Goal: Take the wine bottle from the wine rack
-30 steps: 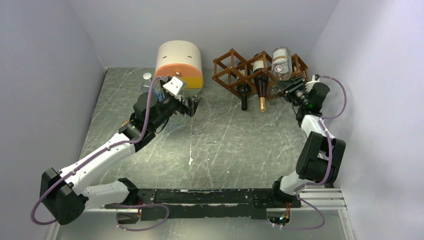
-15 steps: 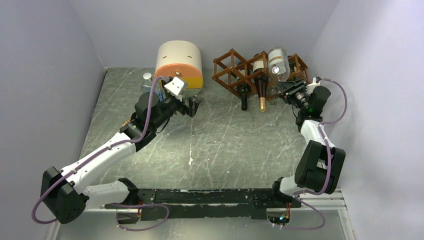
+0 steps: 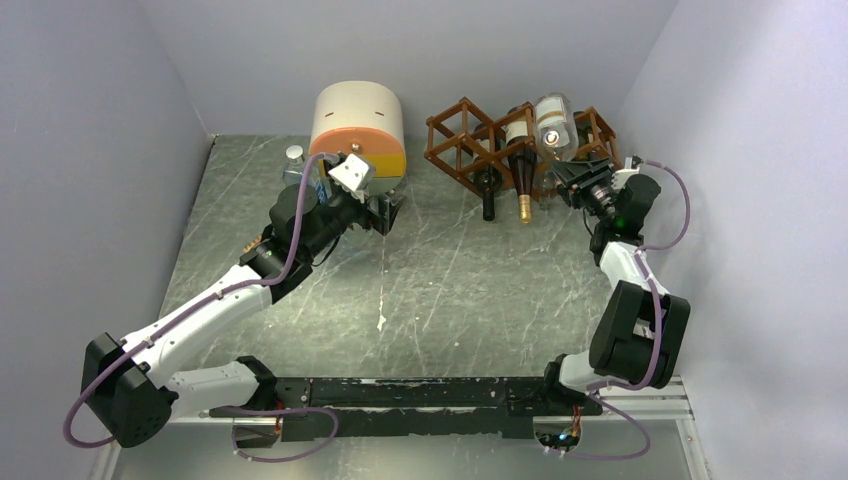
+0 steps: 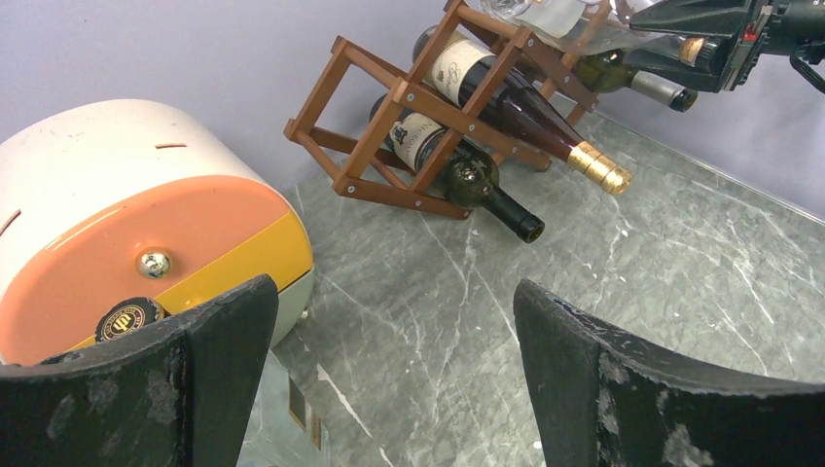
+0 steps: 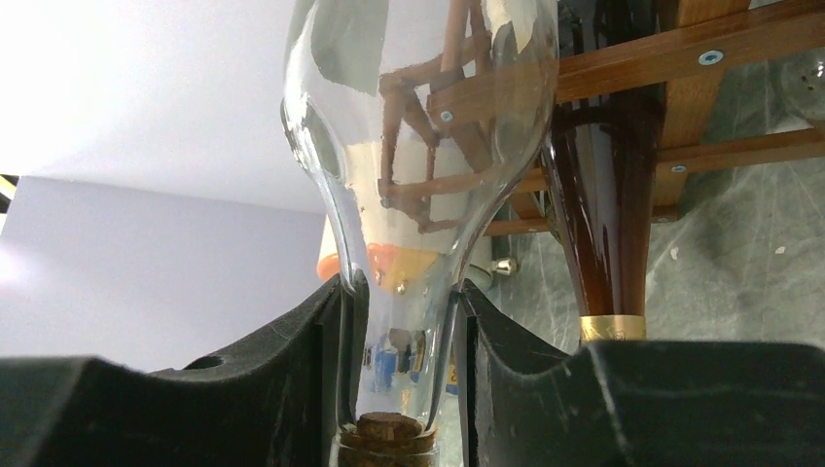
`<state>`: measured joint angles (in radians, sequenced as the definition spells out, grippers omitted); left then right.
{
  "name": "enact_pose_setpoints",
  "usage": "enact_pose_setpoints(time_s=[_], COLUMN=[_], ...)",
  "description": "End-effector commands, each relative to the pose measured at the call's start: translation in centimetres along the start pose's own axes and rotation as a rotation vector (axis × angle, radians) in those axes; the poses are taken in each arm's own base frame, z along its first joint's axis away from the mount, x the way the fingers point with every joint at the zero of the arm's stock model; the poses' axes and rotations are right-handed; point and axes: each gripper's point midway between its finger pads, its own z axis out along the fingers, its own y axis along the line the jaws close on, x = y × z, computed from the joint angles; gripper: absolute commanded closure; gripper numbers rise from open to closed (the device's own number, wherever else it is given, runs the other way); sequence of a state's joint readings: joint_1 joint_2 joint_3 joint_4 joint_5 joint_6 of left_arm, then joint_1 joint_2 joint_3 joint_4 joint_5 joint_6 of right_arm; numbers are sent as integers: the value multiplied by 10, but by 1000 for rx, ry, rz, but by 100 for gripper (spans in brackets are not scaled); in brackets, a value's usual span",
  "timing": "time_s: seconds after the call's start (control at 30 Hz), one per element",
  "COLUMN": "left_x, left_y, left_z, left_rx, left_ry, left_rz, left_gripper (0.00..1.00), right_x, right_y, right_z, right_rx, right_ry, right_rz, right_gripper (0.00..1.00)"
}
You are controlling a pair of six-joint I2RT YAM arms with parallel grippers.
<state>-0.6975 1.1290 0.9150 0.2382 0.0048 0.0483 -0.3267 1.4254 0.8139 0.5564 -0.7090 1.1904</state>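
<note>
The reddish-brown lattice wine rack (image 3: 470, 140) stands at the back right and also shows in the left wrist view (image 4: 389, 102). My right gripper (image 3: 580, 178) is shut on the neck of a clear glass wine bottle (image 3: 552, 125). The bottle is tilted base-up over the rack's right end. In the right wrist view the pads (image 5: 292, 360) clamp the neck (image 5: 404, 321) just above the cork (image 5: 387, 428). Two dark bottles (image 3: 520, 170) lie in the rack with their necks pointing forward. My left gripper (image 3: 385, 212) is open and empty, high over the table in front of the box.
A cream-and-orange rounded drawer box (image 3: 358, 125) stands left of the rack and close to my left gripper (image 4: 389, 379). Small items (image 3: 295, 155) sit behind the left arm. Walls close in at the back and on both sides. A third dark bottle (image 4: 632, 78) lies by the rack's right end.
The right gripper has tipped the clear bottle upward. Its base has swung up and a little left, off the rack's right cell. The left arm has not moved.
</note>
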Motion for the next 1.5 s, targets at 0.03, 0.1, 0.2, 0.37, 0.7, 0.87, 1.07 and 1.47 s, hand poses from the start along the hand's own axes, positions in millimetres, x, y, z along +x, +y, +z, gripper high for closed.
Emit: enact_pose_setpoints(time_s=[0.03,0.1,0.2,0.37,0.7,0.87,1.07,1.47], left_x=[-9,-9,-9,-9,-9,-8,-10,-8], left_y=[-8,-8,-8,-9,-13,-15,-20,-56], left_z=[0,0,0,0,1,2,1,-1], left_rx=[36,37,37,42,60,71,96,236], left_ry=[-23,-23,-22,-21,-20,-17,-24,-44], left_rz=[-7,-7,-7,-10,-18,-27,-40,-2], left_gripper=[6,6,6,6,6,6,6,7], right_x=[-18,-19,-18,-14,19,44,90,181], right_y=[103,108,117,126,138,142,138,102], right_z=[-21,-23,-28,-33,-49,-57,-66,-87], right_rx=[-284,-279,-290,-296,-296,-269,-239,-134], right_ry=[-97,-102,-105,-86,41,119,231,443], right_rz=[-280,-291,-300,-269,-197,-176,-142,-43], right_gripper=[100,100,100,100,100,100,100,100])
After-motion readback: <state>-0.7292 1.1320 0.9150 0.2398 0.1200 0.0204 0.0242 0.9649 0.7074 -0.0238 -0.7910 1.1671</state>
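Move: The right hand already grips the clear bottle by its neck, with the bottle's middle about 11 cm ahead and 3 cm left of it, roughly at its height. It is headed for the open left gripper, some 35 cm left of it, 10 cm back and 5 cm higher. The gold-topped bottle lies about 9 cm ahead, 8 cm left and 13 cm below; the black bottle is 8 cm ahead, 15 cm left and 17 cm below. From the left hand, the clear bottle lies about 21 cm ahead, 32 cm right and slightly below. Up and slightly back first, the right hand keeps its pinch on the clear bottle's neck, then sweeps back and left, about 15 cm each way in all, sinking again to nearly its starting height. It turns some 25 degrees counter-clockwise and tips a little downward. Late on, the open left hand eases a few centimetres right and back towards the bottle, turning slightly clockwise. ##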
